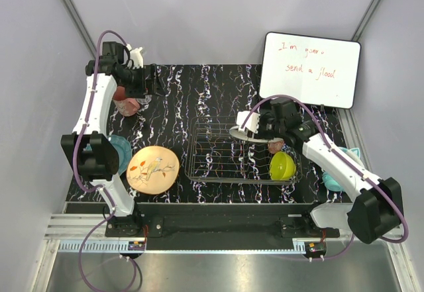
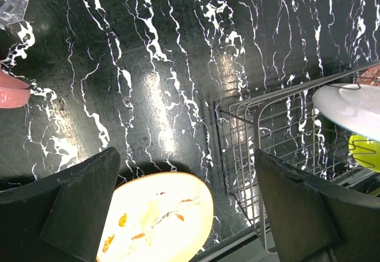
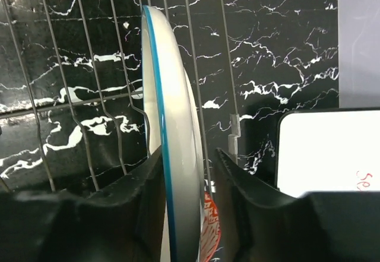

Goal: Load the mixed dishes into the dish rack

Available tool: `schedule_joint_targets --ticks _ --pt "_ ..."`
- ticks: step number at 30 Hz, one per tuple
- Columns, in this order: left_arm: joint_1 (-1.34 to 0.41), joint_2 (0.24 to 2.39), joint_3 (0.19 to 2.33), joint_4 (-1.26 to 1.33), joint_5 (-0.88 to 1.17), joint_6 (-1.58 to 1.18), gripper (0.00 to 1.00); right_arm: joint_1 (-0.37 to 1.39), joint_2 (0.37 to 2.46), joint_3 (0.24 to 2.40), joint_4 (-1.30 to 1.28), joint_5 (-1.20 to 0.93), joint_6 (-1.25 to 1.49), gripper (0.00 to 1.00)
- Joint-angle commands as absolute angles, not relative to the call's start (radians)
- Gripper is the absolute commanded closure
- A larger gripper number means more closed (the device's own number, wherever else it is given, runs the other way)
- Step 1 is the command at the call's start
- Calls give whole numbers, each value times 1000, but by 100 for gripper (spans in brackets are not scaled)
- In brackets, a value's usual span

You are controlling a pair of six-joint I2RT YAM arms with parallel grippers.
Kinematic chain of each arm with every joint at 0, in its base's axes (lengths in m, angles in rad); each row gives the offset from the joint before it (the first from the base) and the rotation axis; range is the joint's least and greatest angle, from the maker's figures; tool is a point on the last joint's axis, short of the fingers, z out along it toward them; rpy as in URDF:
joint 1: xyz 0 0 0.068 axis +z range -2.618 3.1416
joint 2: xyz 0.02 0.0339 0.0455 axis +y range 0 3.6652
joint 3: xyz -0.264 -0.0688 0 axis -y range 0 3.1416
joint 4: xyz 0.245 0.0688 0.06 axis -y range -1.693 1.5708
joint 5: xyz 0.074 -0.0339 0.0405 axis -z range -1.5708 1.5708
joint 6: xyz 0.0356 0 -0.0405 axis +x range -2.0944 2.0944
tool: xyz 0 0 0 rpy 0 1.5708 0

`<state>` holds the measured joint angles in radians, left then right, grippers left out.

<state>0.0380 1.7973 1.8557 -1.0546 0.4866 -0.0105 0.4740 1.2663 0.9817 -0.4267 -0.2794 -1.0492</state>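
My right gripper (image 3: 189, 155) hangs over the dish rack (image 1: 218, 166) with a white, blue-rimmed plate (image 3: 172, 107) standing on edge between its fingers. The left finger (image 3: 136, 202) lies against the plate; the right finger (image 3: 243, 196) stands a little apart from it. In the rack's right end sit a lime-green bowl (image 1: 281, 165) and a red-white patterned bowl (image 1: 275, 146). My left gripper (image 1: 147, 81) is open and empty, high at the back left, beside the pink mug (image 1: 126, 104). The peach bird plate (image 1: 153, 169) lies front left. A teal plate (image 1: 123, 153) is half hidden by the left arm.
A whiteboard (image 1: 310, 69) with red writing leans at the back right. A small teal curved object (image 1: 334, 176) lies right of the rack, under the right arm. A clear glass (image 2: 9, 0) shows at the left wrist view's top corner.
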Motion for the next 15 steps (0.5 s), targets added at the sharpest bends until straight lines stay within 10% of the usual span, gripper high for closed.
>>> schedule_joint_targets --ticks 1,2,15 --pt "52 1763 1859 -1032 489 26 1 476 1239 976 -357 -272 -988 29" --pt "54 1755 1861 -1038 488 29 1 476 1238 979 -356 -264 -982 1" --pt "80 1623 1885 -1176 344 198 1 477 1063 1054 -390 -209 -847 0"
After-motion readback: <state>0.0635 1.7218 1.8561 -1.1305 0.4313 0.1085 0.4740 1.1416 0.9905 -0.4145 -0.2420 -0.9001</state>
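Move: My right hand has its fingers still about the upper edge of the strawberry plate standing in the rack, its middle about 7 cm below and 2 cm left of me; the orange bowl sits roughly 6 cm right, 4 cm back, the yellow-green bowl about 9 cm right, 11 cm back, both 10 cm below. From my left hand the pink mug is some 9 cm left, level and 18 cm down, the glass 5 cm left, 3 cm ahead and 18 cm down. My right fingers spread from half open to wide, letting go of the strawberry plate, and then the hand climbs about 4.5 cm, easing a touch back and to the right, with a small clockwise turn of the wrist. Meanwhile my empty left hand, wide open, drifts some 2 cm each left and back while rising nearly as much, shifting sideways to the pink mug's side. ##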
